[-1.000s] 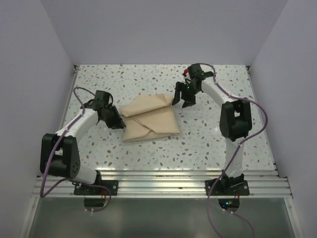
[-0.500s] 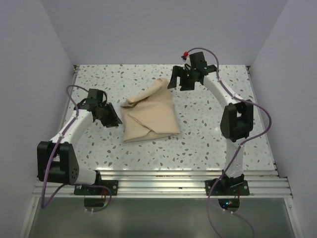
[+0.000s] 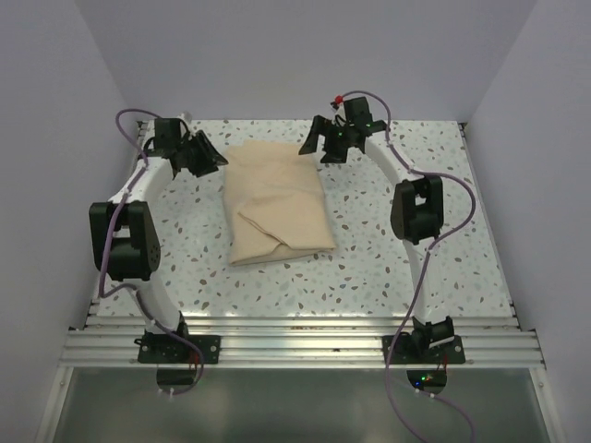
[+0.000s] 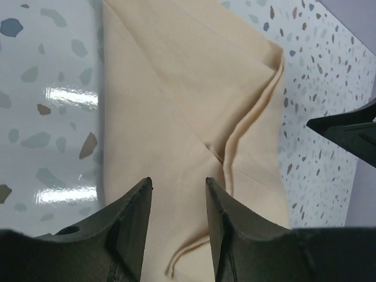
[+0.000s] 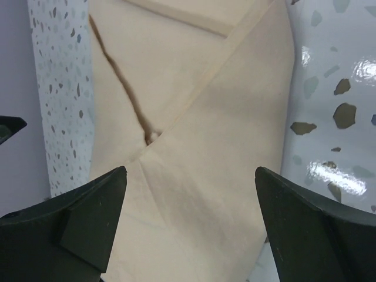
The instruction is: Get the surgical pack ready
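The surgical pack (image 3: 277, 198) is a tan cloth bundle folded into a long rectangle, lying flat on the middle of the speckled table (image 3: 397, 249); only cloth shows, with overlapping flaps and a diagonal seam (image 4: 194, 88) (image 5: 200, 117). My left gripper (image 3: 220, 162) hovers at the pack's far left corner, its jaws apart with nothing between them (image 4: 178, 182). At the far right corner my right gripper (image 3: 319, 148) stands wide open over the cloth, and it too holds nothing (image 5: 189, 171). Whatever the cloth wraps is hidden.
White walls close in the table on the left, back and right. A metal rail (image 3: 295, 337) with both arm bases runs along the near edge. Purple cables (image 3: 129, 120) loop off each arm. In each wrist view the other gripper's fingertip (image 4: 346, 129) shows at the edge.
Both arms swung to the far side of the table. The left gripper carried the cloth's flap backward and let go; the flap now lies flat. Both grippers opened.
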Available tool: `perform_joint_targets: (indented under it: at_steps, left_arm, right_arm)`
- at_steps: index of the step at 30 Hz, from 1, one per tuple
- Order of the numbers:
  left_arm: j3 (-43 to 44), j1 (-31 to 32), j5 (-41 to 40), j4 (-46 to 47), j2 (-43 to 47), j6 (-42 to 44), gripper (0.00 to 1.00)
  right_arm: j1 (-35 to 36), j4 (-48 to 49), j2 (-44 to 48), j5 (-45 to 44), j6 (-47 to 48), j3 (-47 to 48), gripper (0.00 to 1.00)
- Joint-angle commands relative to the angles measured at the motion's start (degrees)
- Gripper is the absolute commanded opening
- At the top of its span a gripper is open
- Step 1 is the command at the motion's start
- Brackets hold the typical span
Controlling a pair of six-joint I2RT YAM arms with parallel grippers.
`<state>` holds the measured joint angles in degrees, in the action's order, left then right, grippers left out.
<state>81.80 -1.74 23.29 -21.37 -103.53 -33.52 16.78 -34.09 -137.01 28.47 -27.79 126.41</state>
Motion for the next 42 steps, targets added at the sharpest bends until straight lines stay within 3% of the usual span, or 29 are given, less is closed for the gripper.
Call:
perform_joint_targets:
  at_steps: [1, 6, 15, 19, 31, 33, 36, 37, 39, 40, 42]
  left_arm:
    - [2.0, -1.0, -1.5, 9.6, -5.0, -0.8, 0.46]
    - [3.6, -1.1, -5.3, 15.2, -11.1, -1.0, 0.47]
    - [14.8, -1.1, -8.3, 15.7, -25.0, -1.7, 0.50]
    - [20.8, -1.1, -7.4, 14.6, -30.5, -2.8, 0.50]
    - [25.4, -1.2, -1.7, 17.1, -38.2, -5.9, 0.47]
    - [26.1, -1.3, 1.1, 17.9, -38.9, -6.8, 0.41]
    - [28.1, -1.3, 5.2, 18.3, -39.6, -7.6, 0.22]
    - [28.6, -1.6, 5.7, 18.0, -39.8, -7.7, 0.11]
    - [29.3, -1.8, 7.5, 18.1, -39.7, -8.7, 0.01]
    - [29.6, -2.2, 8.0, 18.4, -39.5, -9.4, 0.00]
    - [30.9, -2.5, 9.7, 18.5, -38.7, -10.8, 0.00]
  right_arm:
    - [-1.1, 4.3, -4.7, 1.3, -5.3, 5.1, 0.95]
    - [-1.6, 6.6, -12.8, 0.2, -5.2, 12.3, 0.92]
    - [-2.4, 8.4, -22.0, 1.0, -7.7, 19.3, 0.87]
    - [-2.3, 9.6, -25.6, 2.4, -10.6, 21.4, 0.84]
    - [-1.0, 14.2, -31.0, 6.3, -16.0, 25.8, 0.73]
    - [-0.3, 16.8, -31.5, 7.1, -17.4, 25.8, 0.69]
    - [0.0, 17.6, -31.4, 7.7, -19.0, 26.1, 0.61]
    - [0.1, 17.8, -31.1, 7.7, -19.0, 25.9, 0.60]
    - [-0.2, 18.5, -30.1, 7.0, -19.0, 25.6, 0.52]
    - [-0.3, 18.9, -29.8, 6.9, -19.3, 25.8, 0.35]
    - [-0.9, 21.2, -29.1, 6.9, -21.9, 25.8, 0.20]
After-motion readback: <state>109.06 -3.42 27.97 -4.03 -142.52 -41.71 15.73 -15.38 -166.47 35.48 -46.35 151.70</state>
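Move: The left hand hovers short of the wrapping cloth's far-left corner, which lies about 15 cm ahead, 1 cm to its left and 13 cm below. The far-right corner is some 9 cm ahead of the right hand, 4 cm to its left and 9 cm down. The diagonal fold on the pack is nearer the robot: roughly 14 cm back and 12 cm right of the left hand, or 21 cm back and 17 cm left of the right. Both hands go forward and down to the far end of the cloth: the left about 15 cm out and 12 cm down, its half-open fingers shutting on the left edge by the corner and pinching it. The right drops steeply at first, then levels off, reaching about 9 cm out, 8 cm down and at last 4 cm left, rolling its left side up a little while its wide-open fingers close around the cloth at the far-right corner. ##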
